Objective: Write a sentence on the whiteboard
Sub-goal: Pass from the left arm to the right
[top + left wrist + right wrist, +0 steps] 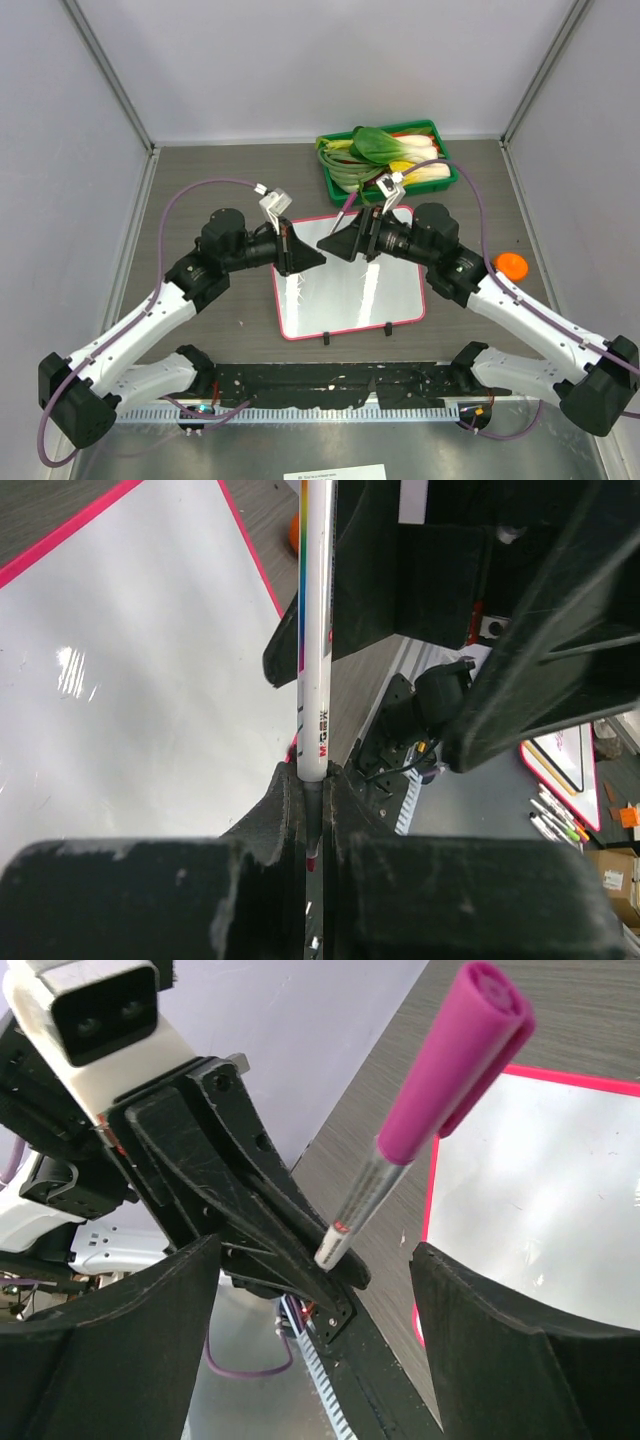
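Observation:
The whiteboard (350, 290) lies flat on the table between the arms, pink-red frame around a blank white face (130, 660) (540, 1190). A white marker (346, 208) (315, 630) with a magenta cap (455, 1055) on its far end slants up above the board's top edge. My left gripper (318, 250) (318, 790) is shut on the marker's lower end, and a red tip shows between its fingers. Facing it, my right gripper (338, 245) (315, 1270) stands open, its fingers wide on either side of the marker without touching it.
A green tray (436, 128) of leafy vegetables stands just beyond the board at the back. An orange round object (511, 265) (294, 530) sits on the table to the board's right. Grey walls close in the back and both sides.

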Available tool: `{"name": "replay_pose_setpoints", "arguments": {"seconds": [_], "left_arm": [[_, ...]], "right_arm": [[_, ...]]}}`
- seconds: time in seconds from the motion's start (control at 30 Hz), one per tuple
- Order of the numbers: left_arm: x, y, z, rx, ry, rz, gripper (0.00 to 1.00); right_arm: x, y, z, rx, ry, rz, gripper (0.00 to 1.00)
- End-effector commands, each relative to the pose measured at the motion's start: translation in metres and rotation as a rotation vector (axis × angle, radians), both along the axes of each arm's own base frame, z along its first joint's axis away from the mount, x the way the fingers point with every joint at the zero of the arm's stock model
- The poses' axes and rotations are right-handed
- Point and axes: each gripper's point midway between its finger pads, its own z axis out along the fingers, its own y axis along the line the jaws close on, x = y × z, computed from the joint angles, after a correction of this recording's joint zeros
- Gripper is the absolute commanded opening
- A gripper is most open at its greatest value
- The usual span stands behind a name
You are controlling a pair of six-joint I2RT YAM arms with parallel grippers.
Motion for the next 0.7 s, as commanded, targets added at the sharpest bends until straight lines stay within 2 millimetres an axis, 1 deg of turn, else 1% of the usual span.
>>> {"name": "replay_pose_setpoints", "arguments": {"seconds": [0.0, 0.07, 0.17, 0.23, 0.33, 0.43, 0.47, 0.5, 0.63, 0.67], "left_arm": [[-0.009, 0.000, 0.026, -0.049, -0.051, -0.040, 0.00], [-0.012, -0.001, 0.026, -0.046, -0.045, -0.055, 0.00], [-0.015, -0.001, 0.024, -0.044, -0.041, -0.069, 0.00], [-0.017, -0.002, 0.023, -0.044, -0.042, -0.075, 0.00], [-0.017, -0.003, 0.022, -0.043, -0.042, -0.080, 0.00], [-0.017, -0.003, 0.024, -0.046, -0.044, -0.085, 0.00], [-0.017, -0.003, 0.023, -0.045, -0.042, -0.083, 0.00], [-0.017, -0.003, 0.023, -0.045, -0.046, -0.085, 0.00], [-0.017, -0.003, 0.022, -0.042, -0.041, -0.084, 0.00], [-0.017, -0.004, 0.021, -0.041, -0.038, -0.085, 0.00]], "right_arm": [[-0.003, 0.010, 0.006, 0.053, 0.000, 0.048, 0.78], [-0.004, 0.012, 0.009, 0.069, -0.002, 0.060, 0.72], [-0.005, 0.014, 0.012, 0.076, -0.007, 0.074, 0.58], [-0.005, 0.016, 0.011, 0.073, -0.004, 0.082, 0.54], [-0.005, 0.016, 0.009, 0.070, 0.000, 0.086, 0.45], [-0.006, 0.017, 0.008, 0.068, -0.001, 0.094, 0.41], [-0.007, 0.017, 0.008, 0.067, 0.001, 0.099, 0.34], [-0.007, 0.017, 0.007, 0.065, 0.003, 0.102, 0.31], [-0.009, 0.018, 0.003, 0.055, 0.009, 0.114, 0.29], [-0.009, 0.018, 0.001, 0.052, 0.010, 0.113, 0.26]]}}
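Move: The marker stands slantwise, up and forward, in the left hand's shut fingers; its middle is some 4 cm ahead of the left hand, 2 cm right and 4 cm higher. From the open right hand that middle is about 2 cm left and 1 cm ahead, level; the left fingertips are roughly 4 cm left, 3 cm back and 4 cm lower. The whiteboard's middle lies about 29 cm below the right hand, 2 cm ahead and 2 cm right. The right fingers close in on the marker's body below the pink cap, from wide open to about a third, while the left fingers keep their pinch near its other end. The right hand eases about 1.5 cm left and 1 cm down onto the marker, turning some 5 degrees counter-clockwise; the left draws the marker back by much the same amount. ##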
